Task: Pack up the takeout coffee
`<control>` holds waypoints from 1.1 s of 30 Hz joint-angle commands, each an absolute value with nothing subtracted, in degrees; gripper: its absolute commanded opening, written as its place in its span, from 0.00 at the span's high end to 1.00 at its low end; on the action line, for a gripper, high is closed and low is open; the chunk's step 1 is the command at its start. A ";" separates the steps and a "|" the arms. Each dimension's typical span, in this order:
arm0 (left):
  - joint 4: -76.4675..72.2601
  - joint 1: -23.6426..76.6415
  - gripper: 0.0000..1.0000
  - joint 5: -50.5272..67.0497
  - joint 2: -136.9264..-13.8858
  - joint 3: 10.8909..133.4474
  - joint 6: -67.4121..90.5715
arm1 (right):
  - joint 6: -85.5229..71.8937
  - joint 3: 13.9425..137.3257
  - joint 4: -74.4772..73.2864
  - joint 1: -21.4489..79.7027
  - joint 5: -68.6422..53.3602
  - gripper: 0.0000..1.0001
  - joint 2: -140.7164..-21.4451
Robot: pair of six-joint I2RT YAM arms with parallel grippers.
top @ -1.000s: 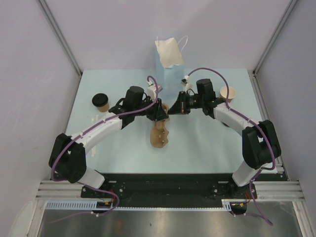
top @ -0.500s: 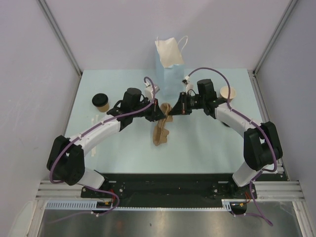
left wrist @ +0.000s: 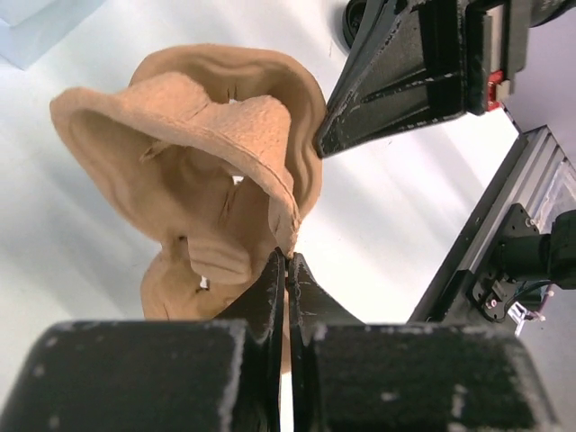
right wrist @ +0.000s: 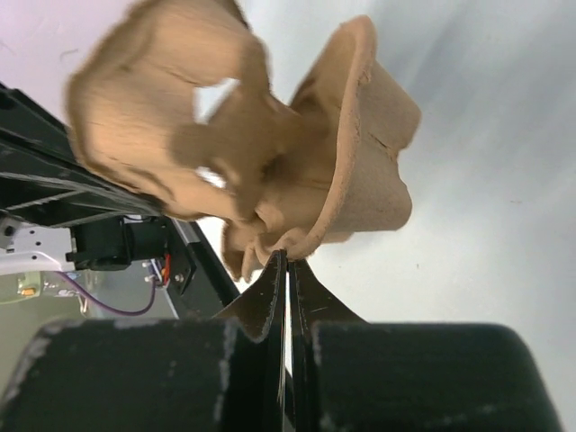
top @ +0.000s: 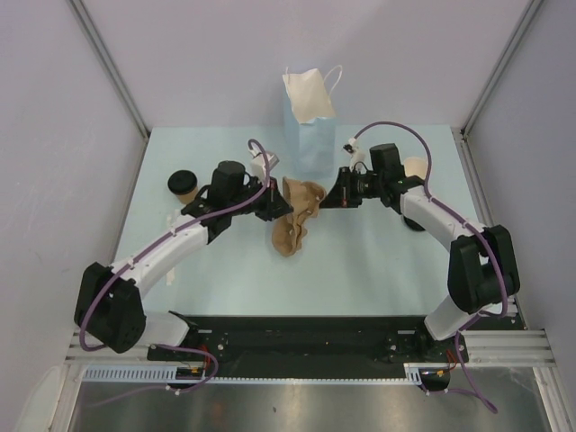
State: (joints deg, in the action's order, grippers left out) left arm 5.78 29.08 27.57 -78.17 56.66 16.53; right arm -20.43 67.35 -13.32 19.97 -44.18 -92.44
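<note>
The takeout coffee (top: 183,185), a small tan cup with a black lid, stands at the left of the table, apart from both arms. Between the arms, in front of the bag, hangs the brown pulp carrier (top: 295,216), tilted and off the table. My left gripper (top: 279,205) is shut on its left rim, and my right gripper (top: 326,196) is shut on its right rim. In the left wrist view the left gripper (left wrist: 288,259) pinches the thin edge of the carrier (left wrist: 207,162). The right wrist view shows the right gripper (right wrist: 288,256) pinching the carrier (right wrist: 270,153).
A tall light-blue paper bag (top: 309,126) with white handles stands open at the back centre, just behind the carrier. A lidless tan cup (top: 417,167) stands at the right, partly behind my right arm. Grey walls close in both sides of the table.
My left gripper has shut on the carrier's rim. Both arms have moved slightly apart, still holding the carrier off the table.
</note>
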 commanded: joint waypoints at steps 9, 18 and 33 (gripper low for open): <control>5.80 27.33 1.00 28.56 -68.64 62.48 17.66 | -13.01 66.97 -17.67 20.39 -37.36 1.00 -89.74; 9.40 27.25 1.00 30.41 -67.24 65.30 18.73 | -12.48 66.89 -18.11 17.32 -36.90 1.00 -89.65; 5.10 27.25 1.00 30.41 -70.83 60.64 26.27 | -20.64 66.97 -11.61 17.58 -46.22 0.36 -89.12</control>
State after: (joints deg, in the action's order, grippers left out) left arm 10.50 27.88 28.86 -70.00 60.71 21.41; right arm -17.43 67.20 -15.20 17.82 -43.13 -89.73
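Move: Between the two hands hangs the brown cup carrier. The left fingers pinch its rim, with its middle about 2 cm right of that hand, 1 cm ahead and 5 cm below. From the right fingertips, shut at the opposite edge, it lies about 5 cm left, 1 cm back and 4 cm lower. The paper bag stands some 19 cm ahead and 1 cm left of the right hand; the spare black lid lies about 25 cm right of that hand and 4 cm ahead. Lifting the carrier by its pinched rim, the left hand climbs about 7 cm while easing back and a little to its left, its fingers tipping slightly upward and staying shut. The right hand works low beside the opposite edge, drifts about 2 cm to the right, and at the very end rises slightly and opens its fingers about half way next to the rim. ##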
